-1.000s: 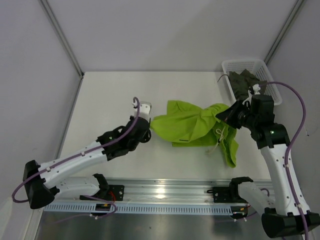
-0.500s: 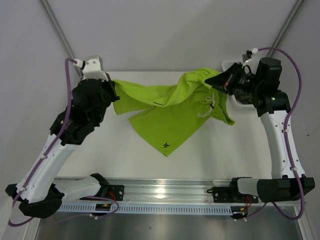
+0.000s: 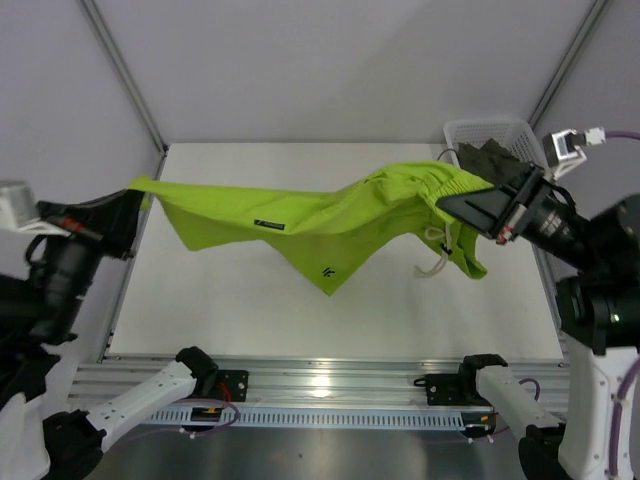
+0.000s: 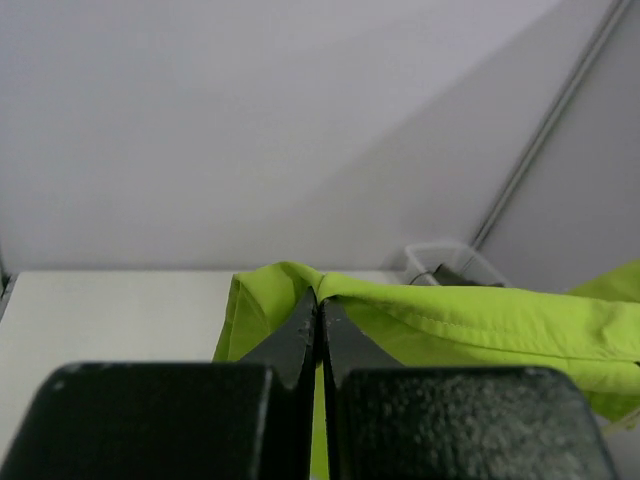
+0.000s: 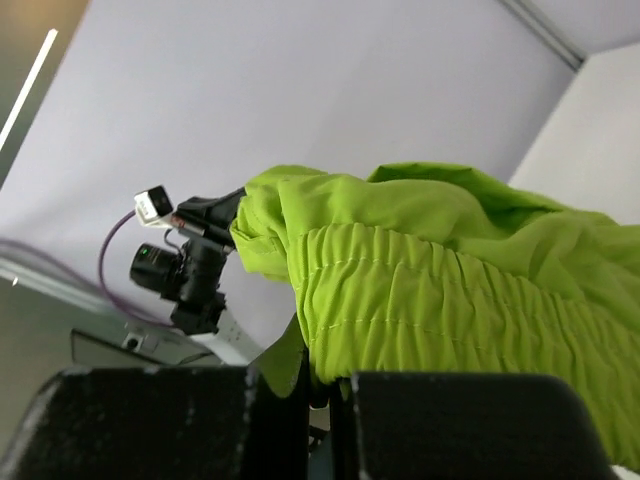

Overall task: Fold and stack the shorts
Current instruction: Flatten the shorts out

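The lime green shorts (image 3: pixel 320 215) hang stretched in the air above the white table (image 3: pixel 220 320), held at both ends. My left gripper (image 3: pixel 138 194) is shut on a hem corner at the far left; in the left wrist view the closed tips (image 4: pixel 320 300) pinch the green cloth (image 4: pixel 470 325). My right gripper (image 3: pixel 448 203) is shut on the gathered waistband at the right, seen as ribbed green fabric (image 5: pixel 450 300) above the jaws (image 5: pixel 325 385). A white drawstring (image 3: pixel 437 262) dangles below. The dark olive-grey shorts (image 3: pixel 490 165) lie in the basket.
A white mesh basket (image 3: pixel 470 130) stands at the table's back right corner. Grey walls with metal frame posts (image 3: pixel 125 75) enclose the table on three sides. A metal rail (image 3: pixel 330 385) with both arm bases runs along the near edge.
Both arms rose and spread far apart, lifting the lime green shorts off the table and pulling them out into a wide stretched span.
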Robot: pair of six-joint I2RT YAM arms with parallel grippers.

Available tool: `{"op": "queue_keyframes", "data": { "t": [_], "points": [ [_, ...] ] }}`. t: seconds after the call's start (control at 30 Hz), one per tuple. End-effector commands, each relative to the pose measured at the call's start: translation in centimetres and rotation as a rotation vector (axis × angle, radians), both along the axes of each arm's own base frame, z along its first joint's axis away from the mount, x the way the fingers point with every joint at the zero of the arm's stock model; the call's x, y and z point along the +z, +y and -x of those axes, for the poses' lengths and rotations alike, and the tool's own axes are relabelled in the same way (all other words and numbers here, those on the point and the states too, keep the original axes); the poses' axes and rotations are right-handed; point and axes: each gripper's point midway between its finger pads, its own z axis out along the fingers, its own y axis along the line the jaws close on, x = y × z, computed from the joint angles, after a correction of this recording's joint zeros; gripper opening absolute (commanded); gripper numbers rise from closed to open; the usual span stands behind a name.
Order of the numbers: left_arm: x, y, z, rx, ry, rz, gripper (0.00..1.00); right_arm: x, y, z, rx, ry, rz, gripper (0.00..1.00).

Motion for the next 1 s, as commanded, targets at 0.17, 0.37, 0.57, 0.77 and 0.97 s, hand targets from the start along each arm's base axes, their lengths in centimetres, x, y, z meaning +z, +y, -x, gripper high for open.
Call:
{"op": "queue_keyframes", "data": {
  "t": [0.17, 0.37, 0.57, 0.77, 0.97],
  "points": [
    [1.9, -0.4, 4.7, -0.178, -0.042, -0.013, 0.00, 4.2, -0.1, 9.3, 0.080, -0.106, -0.095, 0.00],
    [0.0, -1.3, 0.4, -0.077, 0.087, -0.079, 0.00, 0.8, 0.3, 2.8, 0.073, 0.066, -0.089, 0.00],
    [-9.7, -5.2, -6.4, -0.014, 0.326, -0.162, 0.00, -7.4, 0.7, -4.0, 0.056, 0.252, -0.137, 0.00],
    [-22.2, -9.0, -10.5, -0.070, 0.543, -0.078, 0.00, -15.9, 0.6, -9.3, -0.003, 0.421, -0.112, 0.00],
    [-25.4, -8.1, -15.3, 0.005, 0.544, 0.006, 0.00, -19.4, 0.4, -16.0, -0.053, 0.461, -0.091, 0.00]
  ]
}}
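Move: I hold the shorts high over the table, an end in each hand, the hands some 40 cm apart and level. The patch of table where the shorts are to go down lies about 14 cm ahead, 30 cm to the right and 50 cm below my left hand; from my right hand it is 14 cm ahead, 10 cm to the left and as far below. The white basket stands roughly 40 cm ahead and 33 cm to the right of my right hand, about 45 cm lower. Keeping both pinches shut, I first draw the shorts back towards me, about 10 cm with my right hand and less with my left, rising slightly. Then I swing both hands quickly forward and far down towards the table, my left ending some 30 cm lower than it began, my right somewhat less, with both wrists tipping forward and down about 40 degrees. ##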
